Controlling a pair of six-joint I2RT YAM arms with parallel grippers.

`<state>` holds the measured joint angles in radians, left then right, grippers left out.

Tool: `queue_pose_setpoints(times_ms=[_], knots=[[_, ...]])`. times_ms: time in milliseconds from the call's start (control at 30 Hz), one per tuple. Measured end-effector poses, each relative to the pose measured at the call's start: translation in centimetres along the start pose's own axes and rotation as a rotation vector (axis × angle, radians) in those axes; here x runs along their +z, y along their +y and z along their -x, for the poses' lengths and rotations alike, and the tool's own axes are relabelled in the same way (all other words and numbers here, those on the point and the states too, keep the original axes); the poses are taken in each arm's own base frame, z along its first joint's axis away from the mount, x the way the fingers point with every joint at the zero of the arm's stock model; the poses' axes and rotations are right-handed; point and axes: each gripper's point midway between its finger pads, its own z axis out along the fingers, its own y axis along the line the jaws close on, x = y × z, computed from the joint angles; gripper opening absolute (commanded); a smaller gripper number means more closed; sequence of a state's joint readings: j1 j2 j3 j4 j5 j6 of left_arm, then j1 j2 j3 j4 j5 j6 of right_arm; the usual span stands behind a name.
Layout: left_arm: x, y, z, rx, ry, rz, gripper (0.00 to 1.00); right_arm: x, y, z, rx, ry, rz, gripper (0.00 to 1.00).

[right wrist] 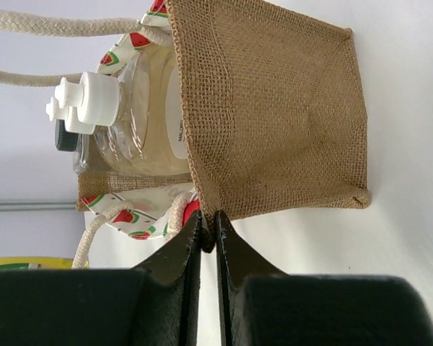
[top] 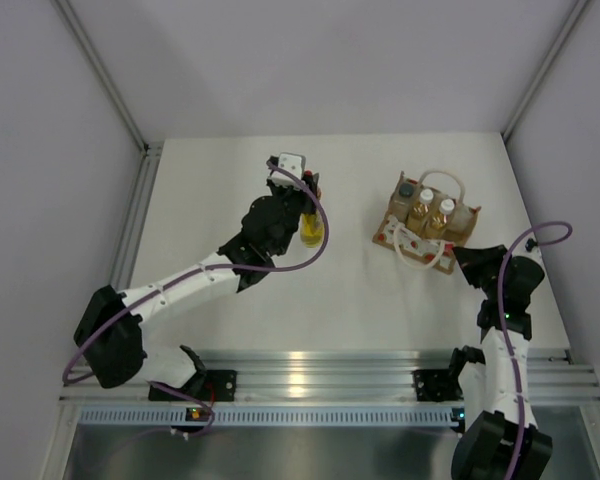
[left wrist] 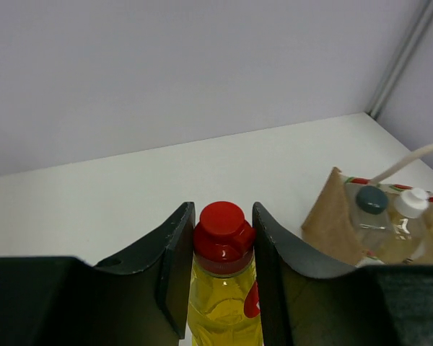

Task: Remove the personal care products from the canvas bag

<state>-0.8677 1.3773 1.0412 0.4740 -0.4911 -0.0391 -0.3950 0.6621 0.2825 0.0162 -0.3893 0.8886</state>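
Observation:
My left gripper [top: 310, 205] [left wrist: 222, 216] is shut on a yellow-amber bottle with a red cap [top: 312, 232] [left wrist: 222, 288], gripping it by the cap and holding it upright left of the canvas bag. It is lifted clear of the table. The tan canvas bag [top: 425, 228] [right wrist: 274, 122] [left wrist: 335, 220] sits at the right with pale rope handles [right wrist: 29, 25]. Inside it are two amber bottles with white caps [top: 427, 197] [top: 446, 206] [right wrist: 94, 97] and a clear bottle with a dark cap [top: 407, 189] [left wrist: 370, 202]. My right gripper [top: 452, 257] [right wrist: 209, 225] is shut on the bag's near edge.
The white table [top: 230, 300] is boxed in by pale walls at the left, back and right. An aluminium rail [top: 320, 375] runs along the near edge, where both arm bases are mounted.

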Motion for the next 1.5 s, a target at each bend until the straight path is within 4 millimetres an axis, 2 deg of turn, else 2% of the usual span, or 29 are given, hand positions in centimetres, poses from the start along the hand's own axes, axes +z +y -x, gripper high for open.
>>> queue_pose_setpoints(times_ms=[133,400,767,1033,1133,1200,1267,1300,1467,1500], knots=[[-0.1,3.0,-2.5,0.023,0.010,0.074,0.00,-0.1,0.0,0.0,-0.008,0.002,-0.004,0.04],[-0.4,4.7,-5.0,0.021,-0.005,0.113,0.00,-0.2,0.0,0.0,-0.020,0.006,-0.009,0.04],[-0.9,5.0,-11.1,0.020,0.063,0.102,0.00,-0.2,0.1,0.0,-0.021,0.007,-0.006,0.06],[-1.3,3.5,-12.2,0.059,0.073,0.078,0.01,-0.4,0.2,-0.1,-0.022,0.009,-0.001,0.07],[-1.3,2.8,-12.2,0.059,0.062,0.071,0.21,-0.5,0.2,-0.2,-0.021,0.011,0.000,0.07],[-1.4,2.5,-12.2,0.058,0.056,0.071,0.40,-0.6,0.2,-0.2,-0.022,0.012,0.000,0.07],[-1.4,2.4,-12.3,0.059,0.053,0.072,0.51,-0.6,0.2,-0.2,-0.021,0.012,0.000,0.07],[-1.4,2.4,-12.0,0.055,0.041,0.073,0.62,-0.7,0.3,-0.3,-0.021,0.013,0.000,0.07],[-1.2,2.4,-10.4,0.027,-0.018,0.091,0.90,-0.7,0.3,-0.3,-0.021,0.015,0.002,0.07],[-1.3,2.5,-10.2,0.024,-0.021,0.095,0.98,-0.7,0.3,-0.3,-0.021,0.016,0.002,0.08]])
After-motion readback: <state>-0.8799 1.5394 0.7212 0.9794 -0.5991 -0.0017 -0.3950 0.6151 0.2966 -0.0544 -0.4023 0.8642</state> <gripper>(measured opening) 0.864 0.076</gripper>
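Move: Beneath the left hand, which already holds the red-capped bottle, lies the bare table where the bottle will stand: about 1 cm ahead, 1 cm left and 30 cm below. The canvas bag stands about 8 cm farther out and 29 cm to the hand's right, some 22 cm lower; its nearest bottle, dark-capped, is about 9 cm ahead and 24 cm right. From the right hand the setting-down spot is roughly 5 cm ahead, 37 cm left, 11 cm below. Lowering the red-capped bottle about 12 cm to the bare table, the left hand first swings some 4 cm left and slightly forward, then eases back right near the bottom. Its fingers open wide, letting go of the bottle, and lift about 2 cm with the bottle between them. The right hand keeps its pinch on the bag's near right edge. ##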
